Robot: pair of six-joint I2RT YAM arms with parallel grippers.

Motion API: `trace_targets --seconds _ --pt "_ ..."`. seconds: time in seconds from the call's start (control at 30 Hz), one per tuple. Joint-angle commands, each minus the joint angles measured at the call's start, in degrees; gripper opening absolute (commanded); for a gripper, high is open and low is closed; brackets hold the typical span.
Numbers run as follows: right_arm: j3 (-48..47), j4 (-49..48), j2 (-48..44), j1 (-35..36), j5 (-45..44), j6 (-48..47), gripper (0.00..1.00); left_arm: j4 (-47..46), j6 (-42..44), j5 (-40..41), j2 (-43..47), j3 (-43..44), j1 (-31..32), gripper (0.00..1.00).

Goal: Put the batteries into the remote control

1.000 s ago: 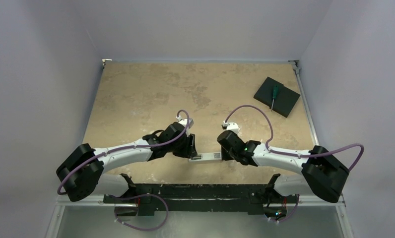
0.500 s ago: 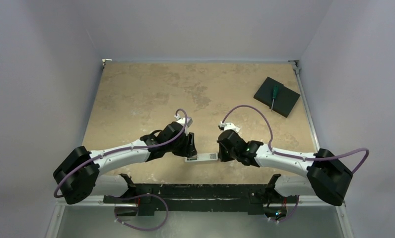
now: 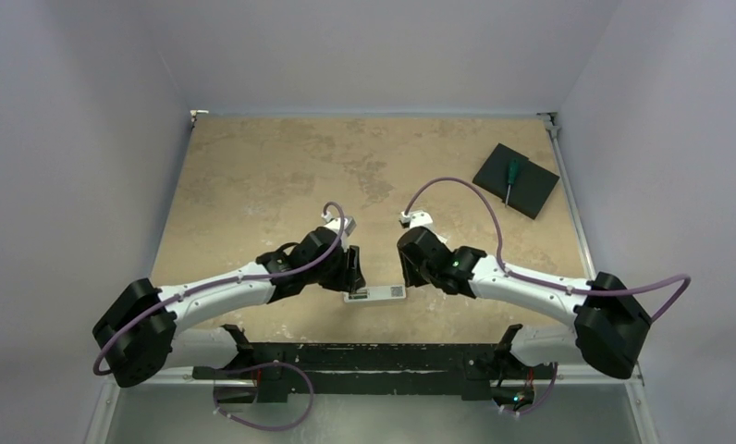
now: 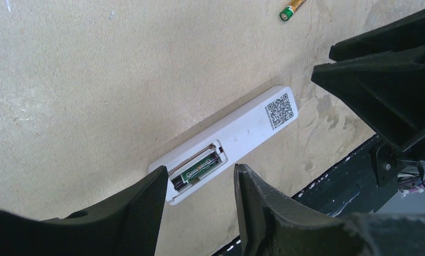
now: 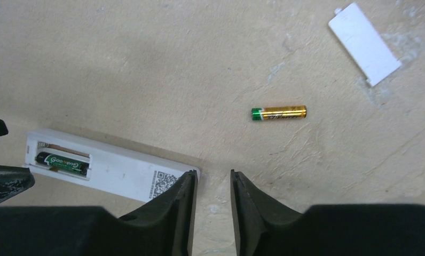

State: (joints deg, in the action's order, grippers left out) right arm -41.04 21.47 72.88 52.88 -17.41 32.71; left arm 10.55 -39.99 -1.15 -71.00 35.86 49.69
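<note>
The remote control [image 3: 375, 295] lies back up near the table's front edge, a slim white bar with a QR code [image 4: 280, 111]. A dark battery [image 4: 197, 169] with green lettering lies in its open recess, also seen in the right wrist view [image 5: 61, 161]. The gold-orange battery [image 5: 278, 113] lies loose on the table beyond the remote [image 4: 291, 9]. My left gripper [image 4: 201, 176] is open over the recess end, holding nothing. My right gripper [image 5: 213, 176] is open at the QR-code end, with bare table between its fingers [image 5: 186, 186].
The white battery cover [image 5: 364, 42] lies flat on the table past the gold battery. A black square pad [image 3: 521, 185] with a green-handled screwdriver [image 3: 510, 173] on it is at the back right. The black rail [image 3: 374, 356] runs along the near edge.
My right gripper's jaws have parted from shut. Both wrists and the remote have shifted slightly to the left.
</note>
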Motion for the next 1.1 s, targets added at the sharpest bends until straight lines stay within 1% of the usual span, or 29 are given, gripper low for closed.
trace_targets --seconds 0.0,0.23,0.37,0.47,0.6,0.7,0.87,0.97,1.07 --pt "-5.08 2.88 1.61 -0.3 -4.56 -5.77 0.39 0.59 -0.4 2.36 2.38 0.79 0.32 0.49" --pt "-11.74 5.71 5.86 -5.47 -0.43 -11.16 0.47 0.43 0.62 1.82 3.86 0.71 0.3 0.5" --pt "-16.67 10.57 9.54 -6.92 -1.21 -14.9 0.52 0.53 1.62 1.41 4.44 0.8 0.24 0.5" --pt "-19.07 13.38 11.84 -7.26 -0.95 -15.43 0.55 0.38 2.23 1.41 4.64 0.7 0.19 0.51" --pt "-18.62 12.39 12.76 -7.35 -0.29 -11.45 0.56 -1.12 2.8 -0.23 4.56 0.04 0.14 0.51" --pt "-16.91 10.44 13.03 -7.44 -1.37 -6.18 0.56 -1.84 3.64 -0.33 4.39 -0.32 0.14 0.51" --pt "-14.48 7.72 12.82 -7.53 -2.18 3.78 0.51 -3.53 4.22 -1.93 3.62 -0.88 0.05 0.51" --pt "-13.2 6.59 12.44 -7.53 -3.43 8.99 0.53 -3.72 4.46 -2.06 3.46 -0.92 0.06 0.51" --pt "-11.97 7.15 12.03 -7.53 -6.74 14.27 0.55 -4.14 4.52 -2.23 3.41 -1.03 0.06 0.51"
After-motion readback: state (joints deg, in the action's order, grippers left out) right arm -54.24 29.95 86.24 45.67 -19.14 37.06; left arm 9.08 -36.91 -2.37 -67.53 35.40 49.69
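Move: The loose gold battery lies about 6 cm ahead of the right hand, 3 cm to its right and 6 cm below. The detached battery cover is beyond it, some 12 cm ahead and 8 cm right of that hand; the remote, with one battery already in, has its middle roughly 3 cm back and 9 cm left. From the left hand, the gold battery is about 17 cm right and 6 cm ahead. The loose gold battery is what the right hand closes in on: away from the remote's QR-code end, it swings forward about 6 cm while rising, then sinks some 3 cm and eases back slightly. Its fingers spread further and the wrist ends turned roughly 10 degrees clockwise, still above the table. The left hand, half open over the battery bay, lifts about 2 cm. ##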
